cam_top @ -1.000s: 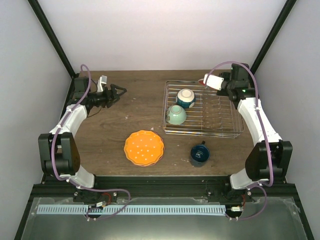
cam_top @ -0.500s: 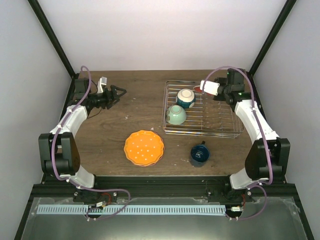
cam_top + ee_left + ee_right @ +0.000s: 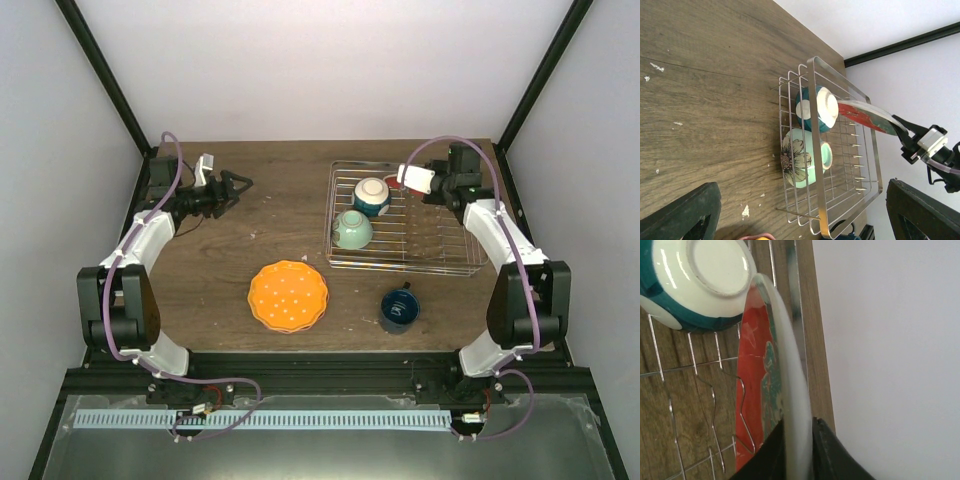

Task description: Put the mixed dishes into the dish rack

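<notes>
The silver wire dish rack (image 3: 400,268) sits right of centre. Inside it a cream bowl with a blue outside (image 3: 371,196) and a pale green flowered bowl (image 3: 352,229) rest upside down. My right gripper (image 3: 407,183) hangs over the rack's far right part, shut on the rim of a red-and-teal plate (image 3: 760,390) held on edge, close beside the blue bowl (image 3: 700,280). An orange dotted plate (image 3: 288,295) and a dark blue mug (image 3: 399,309) lie on the table in front of the rack. My left gripper (image 3: 243,182) is open and empty at the far left.
The wooden table ends just behind the rack's back rim (image 3: 794,285), at a white wall. Upright divider wires (image 3: 860,165) fill the rack's right half. Black frame posts rise at both back corners.
My right gripper has carried the red-and-teal plate leftward, over the rack's back side and closer to the blue bowl. The left arm has stayed still.
</notes>
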`<state>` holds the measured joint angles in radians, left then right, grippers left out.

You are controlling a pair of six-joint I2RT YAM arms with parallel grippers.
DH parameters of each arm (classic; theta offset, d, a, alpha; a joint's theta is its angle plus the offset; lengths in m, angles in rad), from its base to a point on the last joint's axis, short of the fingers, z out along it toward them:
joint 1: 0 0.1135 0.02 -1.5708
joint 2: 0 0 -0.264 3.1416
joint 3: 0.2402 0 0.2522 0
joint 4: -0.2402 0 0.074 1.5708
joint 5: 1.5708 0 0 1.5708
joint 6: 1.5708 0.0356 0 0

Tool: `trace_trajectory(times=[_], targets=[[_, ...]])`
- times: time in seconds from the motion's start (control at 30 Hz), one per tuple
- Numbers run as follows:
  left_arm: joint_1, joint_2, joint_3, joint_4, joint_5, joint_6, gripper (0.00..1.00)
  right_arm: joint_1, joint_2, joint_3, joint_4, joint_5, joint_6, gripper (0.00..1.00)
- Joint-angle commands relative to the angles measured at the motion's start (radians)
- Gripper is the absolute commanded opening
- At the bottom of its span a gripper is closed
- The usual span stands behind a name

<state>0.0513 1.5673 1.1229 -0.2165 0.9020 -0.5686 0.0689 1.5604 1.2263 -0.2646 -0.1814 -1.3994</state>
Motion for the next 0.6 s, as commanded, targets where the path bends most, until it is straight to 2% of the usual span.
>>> trace_trajectory(times=[0.0,0.37,0.5,0.57], targets=[[-0.005,-0.020,-0.003,0.016,0.003,0.010,0.92,0.006,-0.005,0.008,0.162,-0.010,0.011,0.16],[-0.004,-0.010,0.001,0.015,0.008,0.012,0.92,0.002,0.004,0.004,0.193,0.023,0.028,0.52],[-0.004,0.000,0.008,0.016,0.016,0.012,0.91,0.002,-0.015,0.000,0.182,0.024,0.039,0.73],[-0.003,0.004,0.010,0.018,0.019,0.012,0.91,0.002,-0.028,-0.006,0.174,0.019,0.053,0.80]])
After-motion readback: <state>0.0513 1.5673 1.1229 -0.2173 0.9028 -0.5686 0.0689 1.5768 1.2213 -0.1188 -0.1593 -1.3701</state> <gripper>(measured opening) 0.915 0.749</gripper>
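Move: The right hand already grips the red-and-green plate by its right rim; the plate stands on edge in the far part of the rack, its middle about 7 cm left of the hand, 5 cm lower and roughly level ahead. The blue bowl sits some 15 cm left, 3 cm back and 8 cm down; the green bowl about 20 cm left, 12 cm back and 8 cm down. From the left hand, the plate is roughly 40 cm right, 5 cm ahead and 6 cm lower. The right fingers let go of the plate's rim, spreading from nearly shut to about three-quarters open, with the back finger still close beside the plate. While opening, the hand eases about 2 cm forward and, after a tiny dip, rises about 2 cm, its fingertips tipping up by some 5 to 10 degrees. ##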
